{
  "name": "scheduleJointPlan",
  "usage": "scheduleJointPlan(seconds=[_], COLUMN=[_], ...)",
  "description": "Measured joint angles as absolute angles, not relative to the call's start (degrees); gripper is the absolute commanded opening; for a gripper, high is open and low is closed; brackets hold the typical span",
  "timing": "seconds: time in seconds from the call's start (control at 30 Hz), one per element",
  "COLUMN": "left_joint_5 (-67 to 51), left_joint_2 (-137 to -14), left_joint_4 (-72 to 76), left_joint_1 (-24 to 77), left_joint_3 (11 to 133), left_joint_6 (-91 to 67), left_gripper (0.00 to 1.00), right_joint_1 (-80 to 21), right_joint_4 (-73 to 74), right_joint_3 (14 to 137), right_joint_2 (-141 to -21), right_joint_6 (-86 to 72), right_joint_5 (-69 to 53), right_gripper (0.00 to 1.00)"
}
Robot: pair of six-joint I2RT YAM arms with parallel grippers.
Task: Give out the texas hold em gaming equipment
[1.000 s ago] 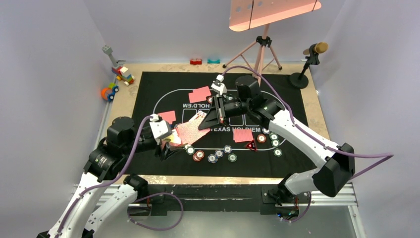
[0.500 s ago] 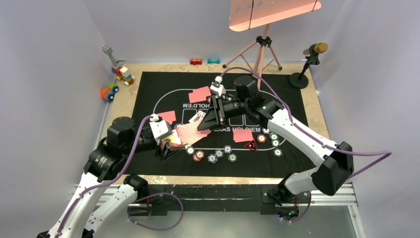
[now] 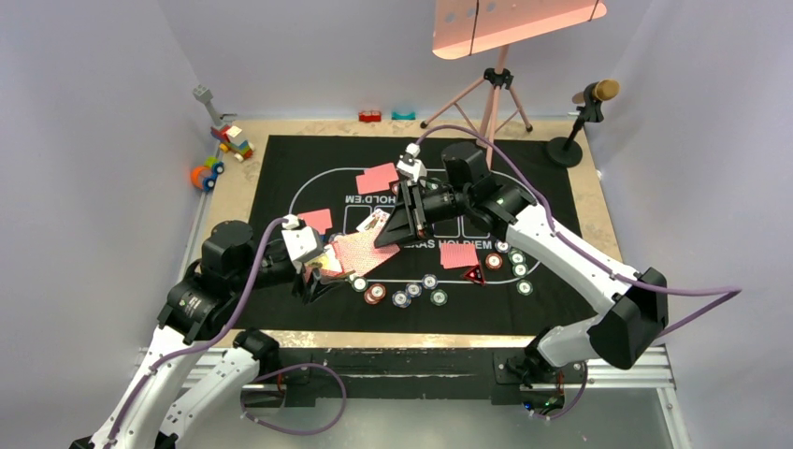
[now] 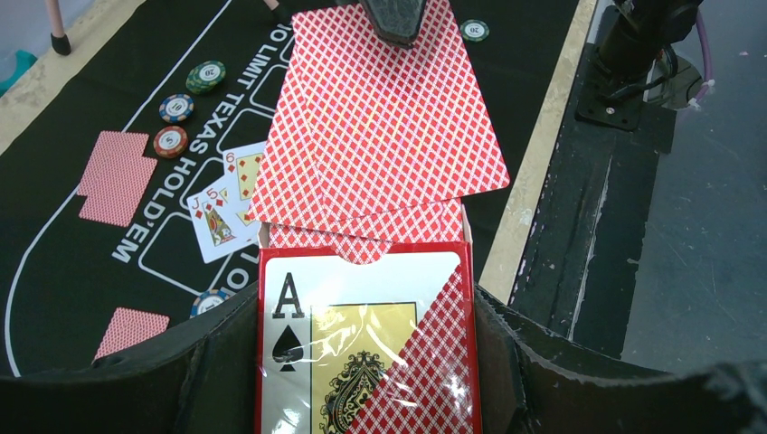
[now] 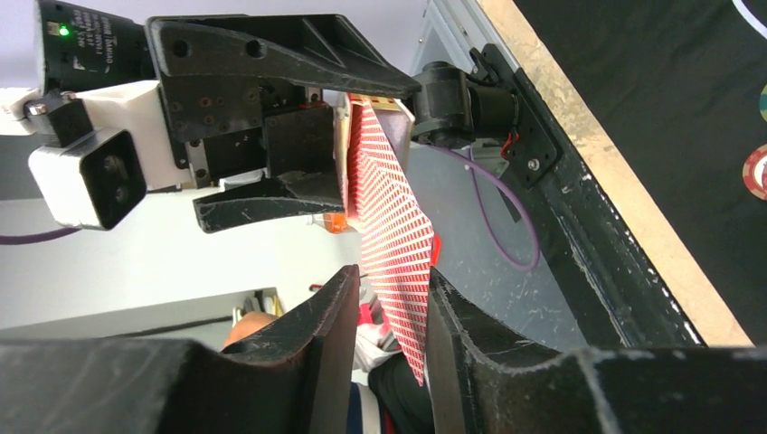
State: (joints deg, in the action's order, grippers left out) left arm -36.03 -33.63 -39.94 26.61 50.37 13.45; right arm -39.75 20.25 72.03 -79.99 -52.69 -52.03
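My left gripper (image 3: 323, 267) is shut on a red card box (image 4: 362, 353) with an ace of spades on its face. Pink-backed playing cards (image 4: 380, 117) stick out of the box's open end in a slight fan. My right gripper (image 5: 391, 280) stands open around their far end; the cards (image 5: 389, 226) lie against one finger, with a gap to the other. More pink-backed cards (image 3: 378, 178) lie on the mat, and two face-up cards (image 4: 222, 203) lie by the lettering. Striped poker chips (image 3: 402, 295) and a red triangular marker (image 3: 474, 275) sit near the mat's front.
The black printed mat (image 3: 281, 168) covers most of the table. Toy blocks (image 3: 229, 140) stand at the back left corner. A pink tripod (image 3: 496, 84) and a microphone stand (image 3: 589, 103) are at the back right. More chips (image 3: 517, 267) lie under the right arm.
The right gripper's jaws have opened from shut on the cards' far end, and it has shifted slightly away. The left gripper and the box have not moved.
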Motion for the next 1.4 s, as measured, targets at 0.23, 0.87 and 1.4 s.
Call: scheduleJointPlan(seconds=[0.23, 0.87, 1.4], left_joint_5=[-36.0, -36.5, -37.5], left_joint_2=[-33.6, -33.6, -33.7], left_joint_4=[-39.9, -39.9, -40.4], left_joint_1=[26.6, 26.6, 26.3], left_joint_3=[50.4, 50.4, 50.4], left_joint_6=[13.4, 13.4, 13.5], left_gripper=[0.04, 0.04, 0.04], right_joint_1=[-39.7, -39.7, -39.7], right_joint_4=[22.3, 27.8, 27.4], right_joint_3=[75.4, 78.3, 78.3], right_joint_2=[-80.0, -80.3, -84.4], right_joint_6=[-51.5, -48.6, -48.9], right_joint_5=[-52.0, -53.6, -55.5], right_gripper=[0.12, 0.00, 0.07])
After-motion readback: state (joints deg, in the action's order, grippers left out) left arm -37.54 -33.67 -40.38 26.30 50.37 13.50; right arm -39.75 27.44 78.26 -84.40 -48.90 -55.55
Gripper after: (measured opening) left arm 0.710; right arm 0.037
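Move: The playing cards jutting from the box are right at the right fingertips, their middle about 4 cm left, 2 cm back and 1 cm lower; the card box is some 11 cm left, 3 cm back and 3 cm below. Down on the mat, about 28 cm below, face-up cards lie some 20 cm ahead and 4 cm left, red chips about 1 cm ahead and 4 cm left. From the left hand the jutting cards are 7 cm right, 3 cm ahead, about level. The right fingers, partly open around the outer end of the cards jutting from the box, close fully and pinch them. The hand lifts about 2.5 cm while closing, then sinks back almost to its starting height with the fingers shut, turning some 5 degrees counter-clockwise. The left hand stays put and keeps its grip on the box. ##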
